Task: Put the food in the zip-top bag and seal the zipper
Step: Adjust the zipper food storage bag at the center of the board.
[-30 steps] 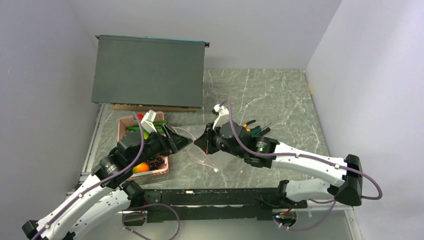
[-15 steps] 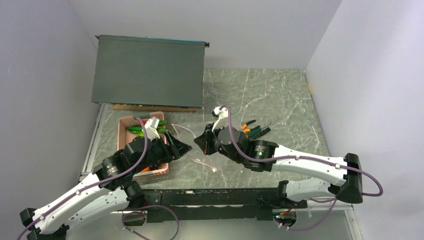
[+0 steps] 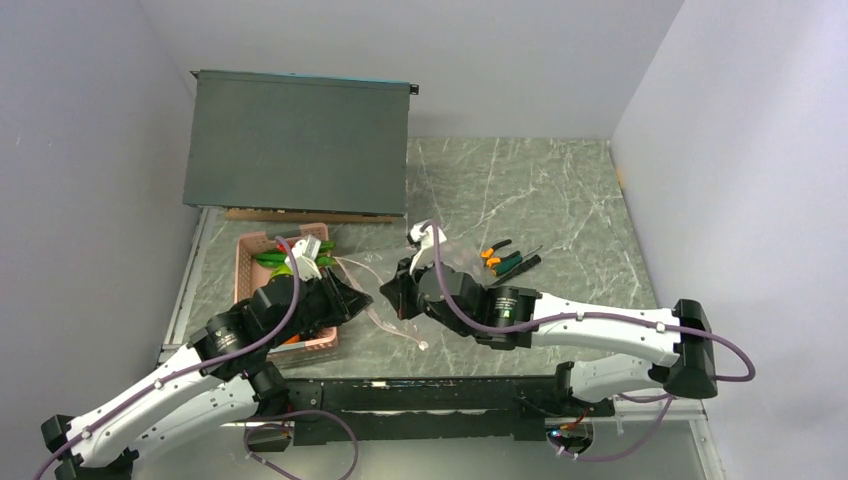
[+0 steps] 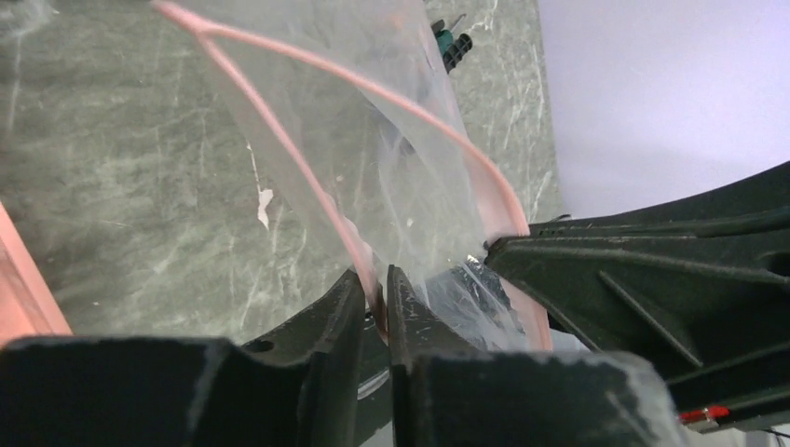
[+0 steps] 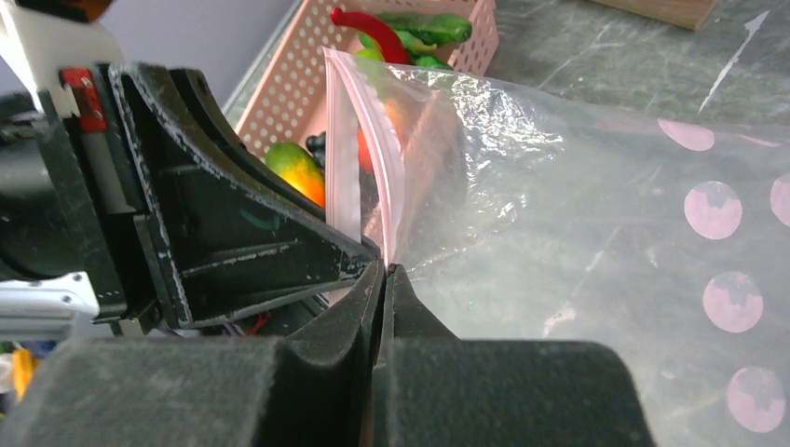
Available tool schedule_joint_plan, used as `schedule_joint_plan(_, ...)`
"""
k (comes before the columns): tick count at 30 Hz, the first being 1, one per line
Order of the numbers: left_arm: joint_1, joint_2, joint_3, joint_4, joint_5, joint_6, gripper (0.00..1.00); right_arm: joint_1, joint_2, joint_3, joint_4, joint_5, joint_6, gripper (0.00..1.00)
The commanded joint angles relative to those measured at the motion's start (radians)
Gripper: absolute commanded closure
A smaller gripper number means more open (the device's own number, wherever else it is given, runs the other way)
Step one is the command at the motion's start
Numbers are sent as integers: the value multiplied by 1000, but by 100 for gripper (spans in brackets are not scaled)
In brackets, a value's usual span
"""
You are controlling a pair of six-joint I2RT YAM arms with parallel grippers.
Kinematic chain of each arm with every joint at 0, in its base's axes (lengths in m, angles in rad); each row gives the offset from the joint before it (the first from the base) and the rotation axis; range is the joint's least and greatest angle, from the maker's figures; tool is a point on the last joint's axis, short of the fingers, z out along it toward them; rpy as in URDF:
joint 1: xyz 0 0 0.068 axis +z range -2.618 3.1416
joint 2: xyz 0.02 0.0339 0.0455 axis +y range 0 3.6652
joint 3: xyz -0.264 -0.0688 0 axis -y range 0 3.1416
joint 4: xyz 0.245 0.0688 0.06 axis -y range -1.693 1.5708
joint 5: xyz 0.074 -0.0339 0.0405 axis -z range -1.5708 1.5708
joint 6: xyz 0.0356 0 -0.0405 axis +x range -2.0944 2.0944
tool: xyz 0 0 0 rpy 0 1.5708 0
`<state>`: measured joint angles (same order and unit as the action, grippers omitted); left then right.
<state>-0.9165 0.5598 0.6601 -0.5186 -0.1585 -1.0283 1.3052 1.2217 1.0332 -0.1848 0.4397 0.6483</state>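
Note:
The clear zip-top bag (image 3: 385,300) hangs between my two grippers, just right of the pink basket. My left gripper (image 3: 362,298) is shut on one side of its pink zipper strip (image 4: 279,130). My right gripper (image 3: 388,292) is shut on the other side of the strip (image 5: 391,158); the mouth gapes between them. The bag (image 5: 596,214) shows pink dots and looks empty. The food lies in the basket: a red chili (image 5: 368,23), green pods (image 5: 424,26), a green-orange mango (image 5: 298,168), dark grapes (image 5: 317,147). The pods (image 3: 272,258) show in the top view.
The pink slotted basket (image 3: 246,262) sits left of the bag, partly under my left arm. Orange- and green-handled pliers (image 3: 505,258) lie right of my right wrist. A large dark grey box (image 3: 300,140) stands at the back left. The marble table (image 3: 540,190) stretches right.
Both grippers moved left, toward the basket, and closer together, carrying the bag's mouth with them. The bag now hangs nearer the basket's right edge.

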Motion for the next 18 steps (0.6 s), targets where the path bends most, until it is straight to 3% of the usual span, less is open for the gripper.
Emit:
schedule_joint_plan(1, -5, -4, 6, 38, -7, 47, 87, 36, 28, 72, -21, 70, -62, 100)
schedule_joint_plan(5, -6, -25, 28, 7, -25, 71, 91, 52, 77, 125, -104, 132, -161, 100)
schedule_joint_plan(10, -6, -62, 21, -15, -39, 77, 97, 61, 163, 228, -245, 245, -256, 90)
schedule_joint_plan(14, -6, -87, 2, -17, -38, 73, 99, 69, 198, 260, -273, 232, -323, 66)
schedule_joint_plan(18, -5, -98, -1, -25, -41, 78, 100, 89, 213, 266, -264, 226, -350, 55)
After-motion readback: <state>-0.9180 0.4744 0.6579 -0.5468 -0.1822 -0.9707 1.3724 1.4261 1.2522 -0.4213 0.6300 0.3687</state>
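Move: The left hand's nearly shut fingertips already straddle the left-hand lip of the zipper food storage bag. The right hand still pinches the right-hand lip at its own tips, with the left-hand lip some 4 cm to its left. The food basket's middle lies about 24 cm left of the left hand, 5 cm farther out and 16 cm below; the tools lie about 28 cm right of the right hand, 13 cm ahead and some 20 cm down. The left hand shuts its fingers on the left-hand lip almost on the spot, then eases about 1.5 cm left and 1 cm up with that pinch kept. The right hand, still shut at first, sinks about 2 cm and edges some 1.5 cm forward while it rolls about 25 degrees, its left side dipping, then opens its fingers to a bit under half and lets go of the right-hand lip, staying around it. ##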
